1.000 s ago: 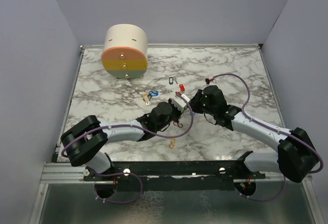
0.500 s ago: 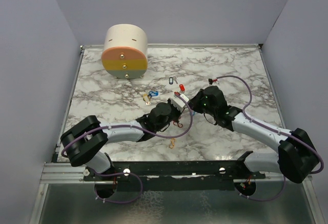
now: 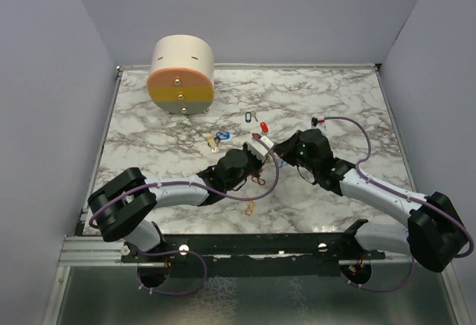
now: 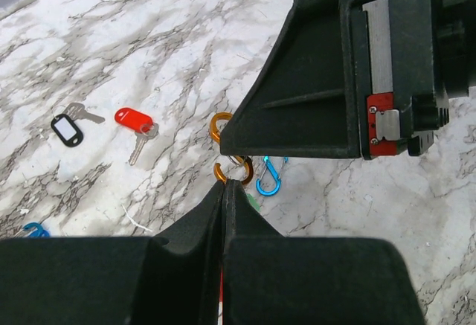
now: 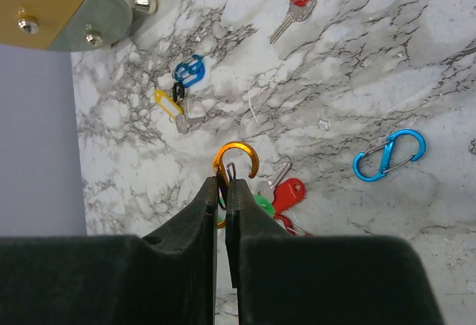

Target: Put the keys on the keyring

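An orange S-shaped clip (image 5: 236, 158) is up off the marble, with my right gripper (image 5: 225, 184) shut on its middle and a small silver ring (image 5: 231, 169) beside it at the jaws. My left gripper (image 4: 225, 184) is shut, its tips touching the clip's lower loop (image 4: 232, 172); whether it pinches the loop is hidden. Both grippers meet at mid-table, the left gripper (image 3: 260, 154) beside the right gripper (image 3: 277, 146). Loose keys lie below: a green tag (image 5: 262, 204), a red tag (image 5: 288, 193) and a blue clip (image 5: 390, 154).
A red key (image 3: 263, 126) and a black tag (image 3: 250, 117) lie behind the grippers. A blue-and-yellow bunch (image 3: 217, 139) lies to the left, an orange clip (image 3: 251, 207) near the front edge. The cream-and-orange cylinder (image 3: 181, 76) stands at the back left.
The right arm's wrist and cable have shifted slightly toward the near right. Both grippers stay together at the same spot, still shut.
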You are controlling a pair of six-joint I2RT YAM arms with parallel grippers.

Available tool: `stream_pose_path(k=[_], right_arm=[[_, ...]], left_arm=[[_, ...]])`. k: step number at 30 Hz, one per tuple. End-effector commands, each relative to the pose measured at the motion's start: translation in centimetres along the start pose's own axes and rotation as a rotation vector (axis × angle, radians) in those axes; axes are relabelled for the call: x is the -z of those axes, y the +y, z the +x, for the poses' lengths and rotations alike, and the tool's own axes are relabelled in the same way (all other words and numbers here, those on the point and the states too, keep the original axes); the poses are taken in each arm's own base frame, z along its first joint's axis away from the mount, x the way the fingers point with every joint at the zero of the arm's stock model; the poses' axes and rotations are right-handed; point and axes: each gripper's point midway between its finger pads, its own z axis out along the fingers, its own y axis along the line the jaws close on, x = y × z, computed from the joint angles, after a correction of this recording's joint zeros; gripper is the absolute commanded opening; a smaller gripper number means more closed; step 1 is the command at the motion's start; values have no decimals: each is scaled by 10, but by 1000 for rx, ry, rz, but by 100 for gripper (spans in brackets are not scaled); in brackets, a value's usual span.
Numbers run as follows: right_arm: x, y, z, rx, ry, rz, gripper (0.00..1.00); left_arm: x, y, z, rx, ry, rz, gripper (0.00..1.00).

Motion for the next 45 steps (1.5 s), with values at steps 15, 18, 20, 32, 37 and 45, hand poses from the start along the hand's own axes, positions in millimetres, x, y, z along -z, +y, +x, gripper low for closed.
stream_pose_path(k=[15, 18, 20, 32, 37, 45], right_arm=[[9, 14, -17, -146, -89, -60, 18], [13, 13, -20, -156, -105, -63, 55], [16, 12, -22, -161, -116, -59, 64], [35, -1, -46, -99, -230, -2, 68], [42, -9, -63, 53, -289, 68, 71], [55, -20, -79, 213, -339, 147, 73]], left_arm=[[-1, -3, -27, 19, -80, 2, 0], [-1, -3, -29, 16, -87, 2, 0], [-1, -3, -32, 14, -91, 1, 0], [2, -2, -39, -59, -88, 21, 0], [9, -13, -44, -100, -108, 133, 0], [18, -9, -54, -110, -146, 270, 0]])
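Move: The right gripper grips the orange carabiner right against the green key tag at the left gripper's tips: the tag lies about 1 cm back, 2 cm left and 2 cm below the right hand, and some 1 cm ahead, 2 cm right and 1 cm below the left. On the table, roughly 10 cm below the right hand, the near red key tag is about 1 cm ahead and 3 cm left, and the blue carabiner some 2 cm ahead and 4 cm right. Keep the left fingers shut and nearly still by the green key tag while you open the right gripper wide to let go of the orange carabiner. Lift the right hand clear by about 4 cm, then swing it some 6 cm right, away from the tag, its fingers tipping upward. Finish by raising the left gripper about 4 cm with its fingers still closed, turning it some 10 degrees clockwise. ##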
